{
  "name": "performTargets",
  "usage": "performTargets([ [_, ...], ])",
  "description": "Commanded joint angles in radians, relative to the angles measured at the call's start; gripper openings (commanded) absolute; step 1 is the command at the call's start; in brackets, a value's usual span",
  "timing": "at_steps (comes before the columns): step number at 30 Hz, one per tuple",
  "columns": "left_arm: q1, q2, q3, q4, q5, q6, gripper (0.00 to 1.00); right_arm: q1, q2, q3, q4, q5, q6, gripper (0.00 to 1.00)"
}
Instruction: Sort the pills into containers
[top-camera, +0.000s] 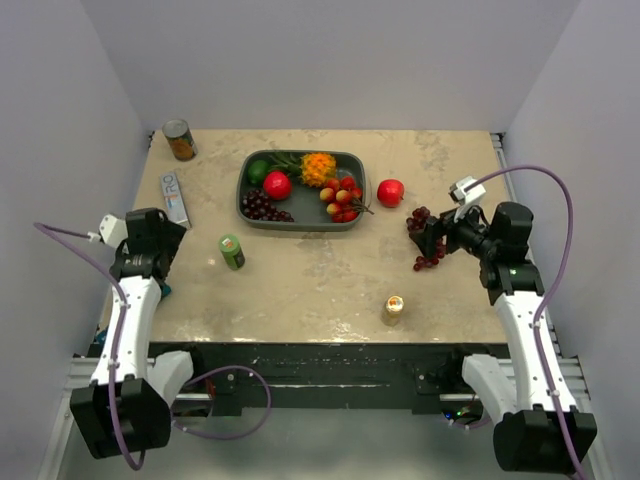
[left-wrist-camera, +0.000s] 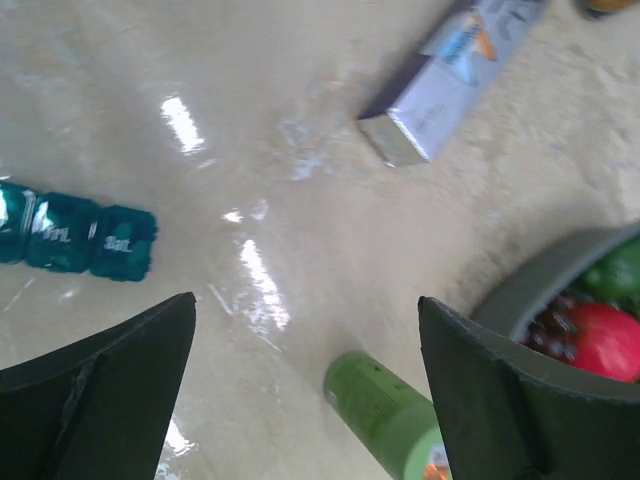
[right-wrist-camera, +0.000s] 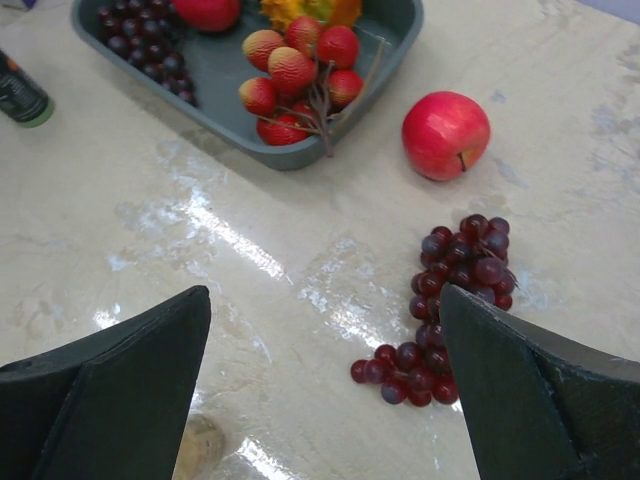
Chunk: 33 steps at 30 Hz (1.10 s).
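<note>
The containers (left-wrist-camera: 75, 236), a teal strip of small square lidded compartments, lie flat on the table at the left edge of the left wrist view, cut off by the frame. In the top view only a teal bit of the strip (top-camera: 165, 290) peeks out beside the left arm. My left gripper (left-wrist-camera: 305, 300) hovers open over bare table to the right of the strip, holding nothing. My right gripper (right-wrist-camera: 325, 290) is open too, above the table beside a bunch of dark red grapes (right-wrist-camera: 450, 300). No pills show in any view.
A green bottle (top-camera: 232, 251) stands near the left gripper, and a white and purple box (top-camera: 175, 197) and a can (top-camera: 180, 140) lie behind it. The grey fruit tray (top-camera: 352, 222) sits at the back centre with a red apple (top-camera: 390, 192) beside it. A small amber bottle (top-camera: 393, 309) stands near the front edge.
</note>
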Motion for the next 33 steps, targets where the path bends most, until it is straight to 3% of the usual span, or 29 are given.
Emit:
performTargets([
  [1, 0.015, 0.074, 0.018, -0.128, -0.230, -0.288, 0.95, 0.004, 0.017, 0.002, 0.006, -0.138, -0.068, 0.99],
  [8, 0.034, 0.102, -0.041, -0.156, -0.299, -0.486, 0.89, 0.002, 0.034, 0.002, -0.014, -0.140, -0.099, 0.99],
  [17, 0.251, 0.200, -0.153, -0.018, -0.105, -0.423, 0.88, 0.004, 0.060, 0.005, -0.026, -0.133, -0.114, 0.99],
  [24, 0.341, 0.236, -0.176, 0.048, -0.092, -0.365, 0.87, 0.004, 0.073, 0.008, -0.026, -0.123, -0.119, 0.99],
  [27, 0.390, 0.292, -0.168, 0.060, -0.062, -0.336, 0.82, 0.004, 0.071, 0.008, -0.027, -0.121, -0.119, 0.99],
  [33, 0.441, 0.406, -0.154, 0.051, -0.006, -0.285, 0.65, 0.004, 0.071, 0.013, -0.029, -0.110, -0.122, 0.99],
])
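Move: Behind and to the left of the empty left hand lies the teal pill organizer, its middle about 11 cm back, 13 cm left and 14 cm below; its Sat. end is the nearest part. From that hand the green can stands roughly 3 cm ahead and 11 cm to the right, the grey box some 22 cm ahead and 10 cm left, both about 13 cm lower. From the right hand the organizer is some 75 cm left, 12 cm back and 22 cm below. Sinking about 13 cm while drawing back some 8 cm and swinging left, the left hand comes down to the Fri./Sat. end of the pill organizer, turning about 40 degrees counter-clockwise. Its fingers stay nearly wide until the end, then narrow to about two thirds open around that end; touch can't be made out. The open right hand just eases down about 2 cm. ##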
